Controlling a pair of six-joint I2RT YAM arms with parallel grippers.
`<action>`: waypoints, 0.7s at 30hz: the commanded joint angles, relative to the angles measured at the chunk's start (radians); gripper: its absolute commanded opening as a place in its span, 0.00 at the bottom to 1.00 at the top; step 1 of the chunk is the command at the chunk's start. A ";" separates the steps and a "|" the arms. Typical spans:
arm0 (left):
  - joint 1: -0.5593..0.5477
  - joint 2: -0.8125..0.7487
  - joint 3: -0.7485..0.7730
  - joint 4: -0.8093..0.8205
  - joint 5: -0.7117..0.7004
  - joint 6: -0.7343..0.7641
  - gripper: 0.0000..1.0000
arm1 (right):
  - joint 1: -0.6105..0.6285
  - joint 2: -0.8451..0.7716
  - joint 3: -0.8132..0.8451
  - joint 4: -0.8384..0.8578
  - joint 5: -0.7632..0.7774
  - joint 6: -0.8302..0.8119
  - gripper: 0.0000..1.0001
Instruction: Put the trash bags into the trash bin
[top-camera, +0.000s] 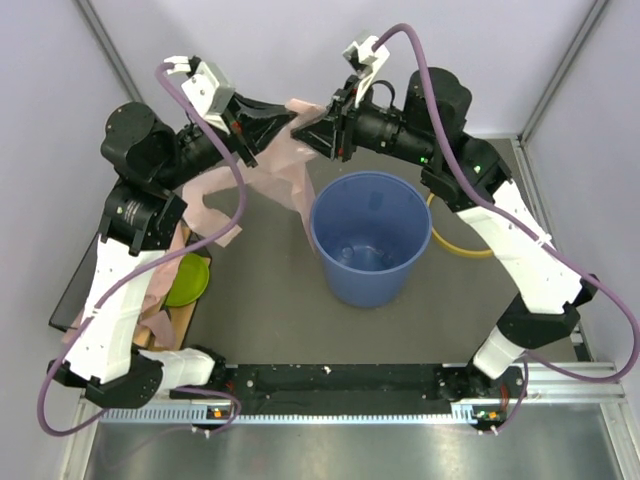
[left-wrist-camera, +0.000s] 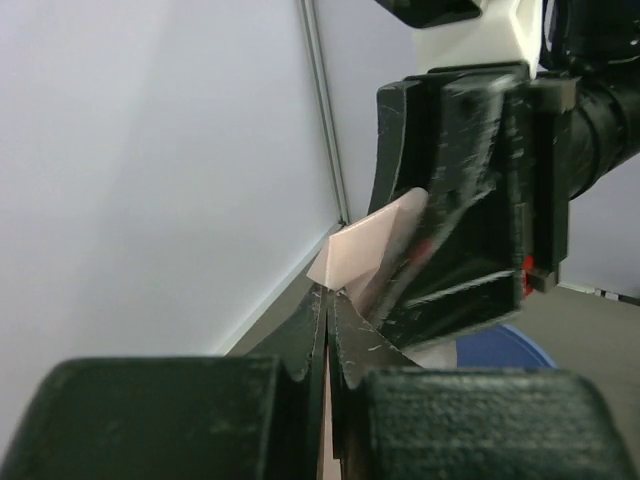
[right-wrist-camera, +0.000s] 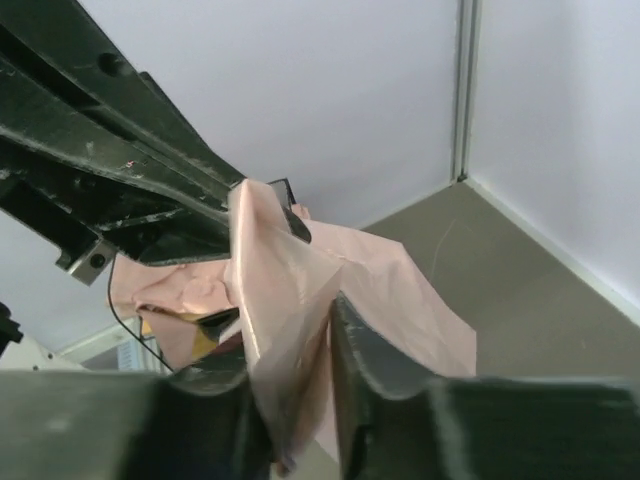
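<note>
A pale pink trash bag (top-camera: 287, 172) hangs in the air behind and left of the blue trash bin (top-camera: 345, 285). My left gripper (top-camera: 289, 124) is shut on its top corner, and a pink tip (left-wrist-camera: 362, 245) sticks out past the closed fingertips (left-wrist-camera: 340, 310). My right gripper (top-camera: 319, 131) faces it almost tip to tip. In the right wrist view a fold of the bag (right-wrist-camera: 400, 290) runs between my right gripper's (right-wrist-camera: 288, 330) fingers, which still stand apart. More pink trash bags (top-camera: 160, 305) lie under the left arm.
A yellow ring (top-camera: 457, 249) lies on the table to the right of the bin. A small green bowl (top-camera: 190, 281) sits at the left beside the left arm. Grey walls enclose the table at the back and sides.
</note>
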 joint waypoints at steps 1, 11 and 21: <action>-0.009 -0.045 0.030 -0.009 -0.007 0.024 0.00 | 0.018 -0.004 0.027 0.032 0.042 0.005 0.05; 0.421 -0.164 -0.083 -0.237 0.313 0.090 0.99 | 0.017 -0.079 0.039 0.055 0.071 -0.073 0.00; 0.421 -0.188 -0.300 -0.294 0.365 0.321 0.72 | 0.017 -0.091 0.088 0.089 0.051 -0.055 0.00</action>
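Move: The left hand still pinches the trash bag's top corner at its fingertips. The right hand's half-open fingers already straddle that corner, within about 2 cm. The bag's body hangs some 8 cm left of the left hand and 14 below it, level forward. The blue bin stands about 12 cm right of the right hand and 3 farther out, its middle roughly 42 below; from the left hand, the green bowl lies some 30 left, 3 ahead and 55 below. The right fingers shut fully on the trash bag's corner and keep their hold, the hand first staying nearly in place, then rising about 4 cm from there with a small drift to the right, while the left fingers spring wide open and let the corner go. The left hand pulls away some 10 cm to its left, then sinks about 11 cm with a slight wrist tilt, its open fingers coming down to either side of the hanging bag. ##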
